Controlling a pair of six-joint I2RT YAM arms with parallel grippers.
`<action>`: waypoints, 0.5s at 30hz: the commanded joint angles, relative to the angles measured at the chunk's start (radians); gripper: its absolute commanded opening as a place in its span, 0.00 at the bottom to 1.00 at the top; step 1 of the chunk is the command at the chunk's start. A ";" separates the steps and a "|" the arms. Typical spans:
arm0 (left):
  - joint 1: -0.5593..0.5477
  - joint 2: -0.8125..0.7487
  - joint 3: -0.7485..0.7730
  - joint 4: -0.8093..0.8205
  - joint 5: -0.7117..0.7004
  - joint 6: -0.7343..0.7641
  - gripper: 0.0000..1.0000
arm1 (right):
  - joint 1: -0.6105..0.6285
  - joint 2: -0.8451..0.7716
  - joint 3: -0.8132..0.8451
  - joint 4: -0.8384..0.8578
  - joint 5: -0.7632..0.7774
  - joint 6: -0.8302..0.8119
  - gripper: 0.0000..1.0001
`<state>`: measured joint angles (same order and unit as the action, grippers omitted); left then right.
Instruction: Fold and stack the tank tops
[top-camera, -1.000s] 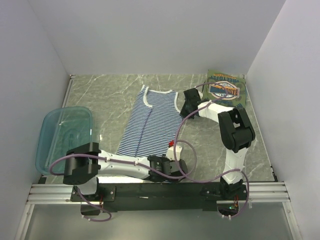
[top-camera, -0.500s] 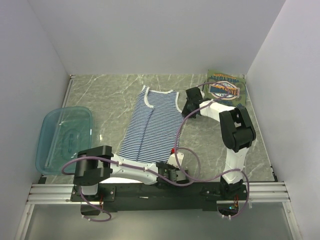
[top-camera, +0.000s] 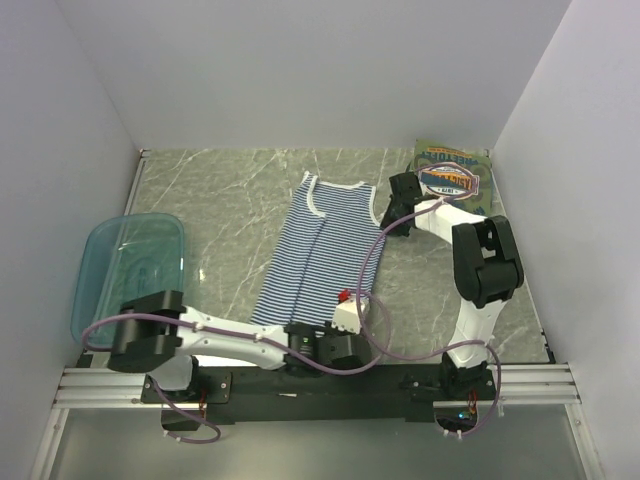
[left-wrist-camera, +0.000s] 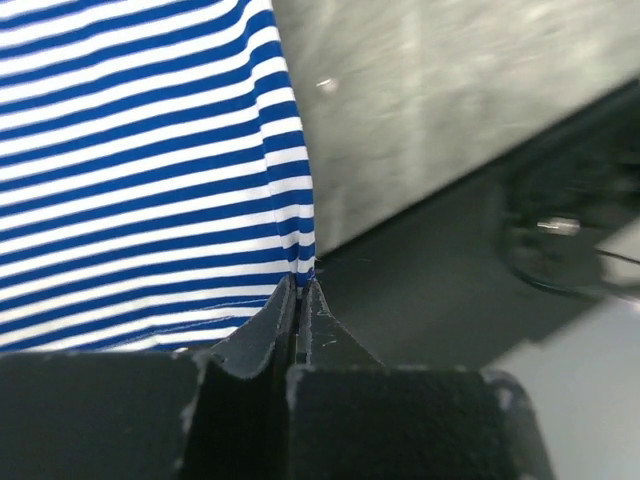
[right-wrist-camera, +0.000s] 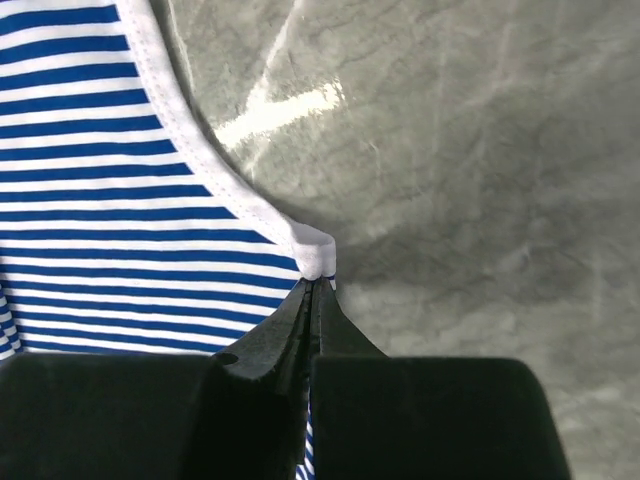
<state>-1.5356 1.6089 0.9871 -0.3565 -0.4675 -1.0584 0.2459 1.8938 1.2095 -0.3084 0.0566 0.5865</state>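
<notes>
The navy-and-white striped tank top (top-camera: 320, 250) lies stretched lengthwise on the marble table, shoulder straps at the far end. My left gripper (left-wrist-camera: 299, 282) is shut on its near right hem corner (left-wrist-camera: 303, 262), by the table's front edge. My right gripper (right-wrist-camera: 316, 282) is shut on the right underarm corner, at the bottom of the white-trimmed armhole. From above, the left gripper (top-camera: 338, 312) sits at the garment's near end and the right gripper (top-camera: 392, 208) at its far end. An olive-green tank top (top-camera: 453, 177) with an oval graphic lies folded at the far right corner.
A translucent teal tub (top-camera: 128, 272) stands at the left edge of the table. White walls close in the table on the left, back and right. The black mounting rail (top-camera: 320, 382) runs along the near edge.
The left gripper has closed on the hem corner. Both grippers have shifted right, dragging the striped tank top to the right and pulling it narrower and straighter.
</notes>
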 joint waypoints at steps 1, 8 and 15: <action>0.005 -0.085 -0.065 0.171 0.070 0.038 0.03 | -0.007 -0.070 0.021 -0.037 0.055 -0.040 0.00; 0.068 -0.179 -0.228 0.275 0.107 -0.066 0.04 | 0.013 -0.084 0.065 -0.078 0.049 -0.034 0.00; 0.107 -0.339 -0.410 0.314 0.066 -0.202 0.04 | 0.087 -0.027 0.168 -0.106 0.060 0.001 0.00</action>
<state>-1.4334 1.3407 0.6132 -0.1013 -0.3882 -1.1728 0.2966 1.8545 1.2987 -0.4137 0.0872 0.5720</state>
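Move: Both hands already pinch the striped tank top's right side, the left at the hem corner, the right at the armhole's lower end. The inner edge of the folded-over left side lies some 15 cm left and 3 forward of the left hand, 5 below, and about 17 left and 3 forward of the right. From the right hand, the near shoulder strap is about 5 left, 10 forward; the folded stack 14 right, 12 forward. Keeping their pinches, the left hand swings the hem corner 5 cm left while the right lifts about 3.5 cm, then drifts left. ##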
